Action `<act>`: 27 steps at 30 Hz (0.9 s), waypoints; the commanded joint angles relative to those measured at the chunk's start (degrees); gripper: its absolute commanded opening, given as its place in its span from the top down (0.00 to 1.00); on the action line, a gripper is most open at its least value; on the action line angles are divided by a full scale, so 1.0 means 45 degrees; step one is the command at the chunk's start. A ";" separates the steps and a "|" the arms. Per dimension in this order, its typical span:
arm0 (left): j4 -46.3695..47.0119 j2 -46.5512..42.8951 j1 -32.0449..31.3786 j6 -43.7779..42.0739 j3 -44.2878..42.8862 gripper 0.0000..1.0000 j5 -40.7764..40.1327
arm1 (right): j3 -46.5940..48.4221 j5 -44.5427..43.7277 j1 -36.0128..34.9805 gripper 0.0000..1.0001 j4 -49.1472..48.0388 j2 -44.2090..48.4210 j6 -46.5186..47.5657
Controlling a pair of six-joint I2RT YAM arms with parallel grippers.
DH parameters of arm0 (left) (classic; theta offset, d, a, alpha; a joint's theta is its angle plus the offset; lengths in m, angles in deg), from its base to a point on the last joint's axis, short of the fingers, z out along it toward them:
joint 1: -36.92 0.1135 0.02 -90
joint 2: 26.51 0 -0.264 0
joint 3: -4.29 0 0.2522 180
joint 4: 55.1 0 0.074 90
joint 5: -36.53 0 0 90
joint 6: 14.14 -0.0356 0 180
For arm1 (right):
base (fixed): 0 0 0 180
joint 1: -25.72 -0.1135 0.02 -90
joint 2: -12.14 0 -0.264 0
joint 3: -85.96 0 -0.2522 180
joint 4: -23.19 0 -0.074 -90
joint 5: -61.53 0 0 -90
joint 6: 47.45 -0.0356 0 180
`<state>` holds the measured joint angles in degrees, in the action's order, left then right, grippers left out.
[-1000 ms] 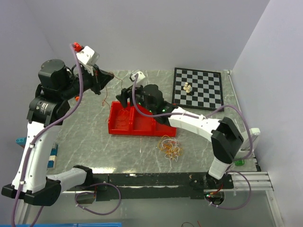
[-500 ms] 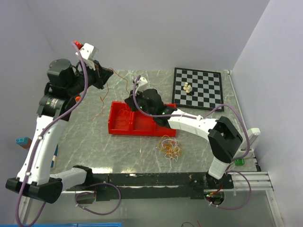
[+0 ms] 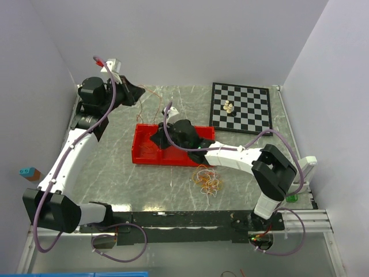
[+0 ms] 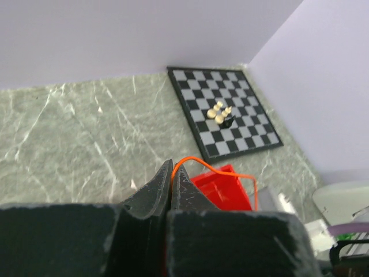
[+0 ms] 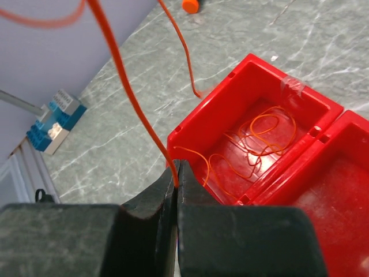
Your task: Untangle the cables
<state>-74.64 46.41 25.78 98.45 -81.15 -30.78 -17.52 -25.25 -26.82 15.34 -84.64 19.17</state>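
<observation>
My left gripper (image 3: pixel 138 94) is raised over the table's back left and is shut on a thin orange cable (image 4: pixel 219 169), pinched at its tips (image 4: pixel 173 167). The cable runs down towards the red tray (image 3: pixel 199 157). My right gripper (image 3: pixel 154 138) hangs over the tray's left compartment and is shut on the same orange cable (image 5: pixel 124 86) at its tips (image 5: pixel 176 170). More orange cable loops (image 5: pixel 265 135) lie in that compartment of the tray (image 5: pixel 230 98). A tangled clump of orange, yellow and white cables (image 3: pixel 207 180) lies on the table in front of the tray.
A chessboard (image 3: pixel 240 108) with a few pieces stands at the back right and shows in the left wrist view (image 4: pixel 225 109). A blue block (image 5: pixel 55 118) lies at the table's left edge. A small orange object (image 5: pixel 190 4) lies behind the tray.
My left gripper has swung right and towards the back wall with the orange cable. My right gripper has moved nearer and lower over the tray's left compartment.
</observation>
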 commanded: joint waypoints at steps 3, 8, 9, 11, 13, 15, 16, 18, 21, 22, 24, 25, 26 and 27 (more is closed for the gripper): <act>0.1831 0.0083 0.0072 0.1015 0.0205 0.99 0.0405 | 0.0270 0.0475 -0.0045 1.00 -0.0805 0.0197 -0.0079; 0.2201 0.0142 0.0111 0.1522 0.1238 0.99 0.0444 | 0.1071 0.0164 -0.0122 1.00 -0.0200 -0.0349 0.0116; 0.2435 0.0181 0.0189 0.1697 0.1473 0.99 0.0483 | 0.1150 -0.0031 -0.0181 1.00 -0.0160 -0.0467 0.0136; 0.2787 0.0336 0.0306 0.2049 0.1884 0.99 0.0716 | 0.1267 -0.0480 -0.0337 1.00 -0.0082 -0.0701 0.0292; 0.2925 0.0590 0.0385 0.2304 0.1906 0.99 0.0873 | 0.1404 -0.0987 -0.0435 1.00 0.0035 -0.0897 0.0390; 0.3042 0.0727 0.0404 0.2441 0.1730 0.99 0.0932 | 0.1482 -0.1359 -0.0513 1.00 0.0132 -0.1014 0.0507; 0.3081 0.0767 0.0385 0.2480 0.1633 0.99 0.1029 | 0.1502 -0.1419 -0.0533 1.00 0.0133 -0.1092 0.0546; 0.3101 0.0883 0.0404 0.2558 0.1438 0.99 0.1088 | 0.1424 -0.1516 -0.0552 1.00 0.0094 -0.1132 0.0605; 0.3335 0.1078 0.0385 0.2733 0.1340 0.99 0.1225 | 0.1346 -0.1537 -0.0572 1.00 0.0055 -0.1210 0.0644; 0.3316 0.1195 0.0385 0.2831 0.1262 0.99 0.1245 | 0.1326 -0.1575 -0.0572 1.00 0.0055 -0.1210 0.0663; 0.3452 0.1372 0.0366 0.3085 0.0950 0.99 0.1264 | 0.1210 -0.1654 -0.0611 1.00 -0.0003 -0.1191 0.0702; 0.3453 0.1430 0.0288 0.3124 0.0774 0.99 0.1264 | 0.1170 -0.1673 -0.0630 1.00 -0.0042 -0.1171 0.0722; 0.3356 0.1508 0.0229 0.3125 0.0521 0.99 0.1226 | 0.1131 -0.1693 -0.0631 0.99 -0.0081 -0.1171 0.0741; 0.3297 0.1528 0.0171 0.3144 0.0345 0.99 0.1245 | 0.1112 -0.1674 -0.0631 0.96 -0.0178 -0.1152 0.0800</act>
<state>-62.99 52.64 27.38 110.58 -74.79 -26.45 -13.06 -31.48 -29.18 17.27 -89.77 21.42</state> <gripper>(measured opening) 0.024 0.011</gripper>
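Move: The left hand, holding orange cable, is roughly 32 cm above the red bin's left compartment, whose middle lies about 4 cm back and 1 cm left. From the right hand, also holding cable, that compartment is some 5 cm ahead, 4 cm left and 17 cm down. Its neighbours from the right hand: the middle compartment, 5 cm ahead and 8 cm right, and the cable pile, about 12 cm back and 22 cm right. Left dips about 6 cm, easing forward, then rises 2; right edges left and down; both keep pinching the cable. ##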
